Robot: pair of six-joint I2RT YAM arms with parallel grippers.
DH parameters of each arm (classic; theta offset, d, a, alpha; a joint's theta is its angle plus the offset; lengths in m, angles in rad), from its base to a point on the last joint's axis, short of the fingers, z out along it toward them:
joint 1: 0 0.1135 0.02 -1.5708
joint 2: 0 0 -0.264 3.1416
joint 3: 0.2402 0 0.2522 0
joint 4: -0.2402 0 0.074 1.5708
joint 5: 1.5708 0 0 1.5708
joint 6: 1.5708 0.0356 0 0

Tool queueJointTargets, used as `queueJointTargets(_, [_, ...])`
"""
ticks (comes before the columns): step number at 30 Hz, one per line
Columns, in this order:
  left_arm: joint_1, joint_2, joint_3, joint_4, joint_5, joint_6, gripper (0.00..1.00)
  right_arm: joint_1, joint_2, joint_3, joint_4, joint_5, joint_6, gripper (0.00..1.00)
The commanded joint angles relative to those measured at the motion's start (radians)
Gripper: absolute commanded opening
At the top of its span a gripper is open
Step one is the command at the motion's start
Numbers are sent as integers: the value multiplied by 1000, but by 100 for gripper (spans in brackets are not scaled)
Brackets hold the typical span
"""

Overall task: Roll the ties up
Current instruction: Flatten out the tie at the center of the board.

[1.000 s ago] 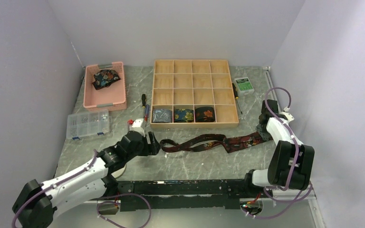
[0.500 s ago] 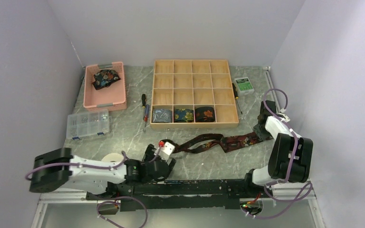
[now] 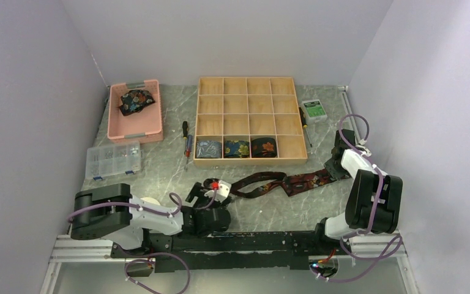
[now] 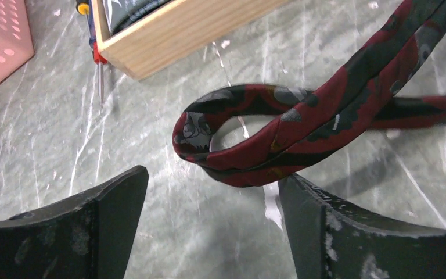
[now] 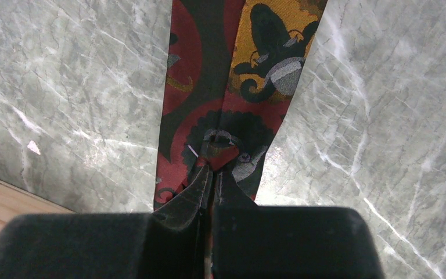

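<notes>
A long maroon and black floral tie (image 3: 281,182) lies loosely across the table in front of the wooden box. Its left end curls into an open loop (image 4: 232,133). My left gripper (image 3: 211,195) lies low by the near edge with its jaws wide open (image 4: 212,177). The loop sits just beyond the fingertips, touching or nearly touching the right finger (image 4: 325,221). My right gripper (image 3: 334,166) is shut on the tie's other end (image 5: 220,70), the fabric pinched between its fingertips (image 5: 212,168). Three rolled ties (image 3: 236,147) fill box compartments. Another tie (image 3: 136,101) lies in the pink tray.
The wooden grid box (image 3: 246,79) stands at the back centre and the pink tray (image 3: 136,136) at the back left. A clear plastic organiser (image 3: 114,160) sits left. Screwdrivers (image 3: 186,144) lie beside the box corner (image 4: 151,52). A green and white packet (image 3: 313,109) is at the back right.
My left arm swung down low along the near edge and now faces the tie's looped end with jaws fully open. The tie's left end sits about where it was. The right gripper barely moved.
</notes>
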Motion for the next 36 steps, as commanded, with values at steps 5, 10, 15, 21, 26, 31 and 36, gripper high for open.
queueJointTargets(5, [124,-96,-33,277,107,227,29,-4,-13,17,15,-1,-11,0])
queueJointTargets(10, [126,-357,11,-78,181,90,3,-2,-46,21,12,11,-24,0])
queueJointTargets(15, [126,-488,165,-575,274,-125,3,4,-75,19,3,43,-45,0])
queueJointTargets(21, [126,-588,313,-926,368,-302,3,13,-87,26,-9,86,-44,0])
queueJointTargets(26, [126,-716,391,-1061,402,-365,3,12,-80,49,-21,103,-32,0])
queueJointTargets(31, [126,-846,401,-1086,327,-370,3,12,-93,66,-29,93,-12,0])
queueJointTargets(36, [125,-986,229,-934,246,-306,3,10,-94,51,-13,61,3,0])
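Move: The tie's looped left end stands just in front of the left hand's open fingers, about 3 cm ahead, 1 cm to the right and 1 cm lower. Around that hand, the wooden box's middle lies some 23 cm ahead and 15 cm right, and the red-tipped screwdriver about 12 cm ahead and 5 cm left, both slightly lower. From the right hand, still gripping the tie's wide end, the looped end is roughly 42 cm left and 3 cm back. The tie's looped end is taken between the left fingers, which reach forward 2 to 3 cm and shut on it; the left hand then lifts it about 17 cm, drawing back and left, away from the right hand, while rolling some 30 degrees, its left side dropping. The right hand keeps its pinch on the wide end and rises slightly. ##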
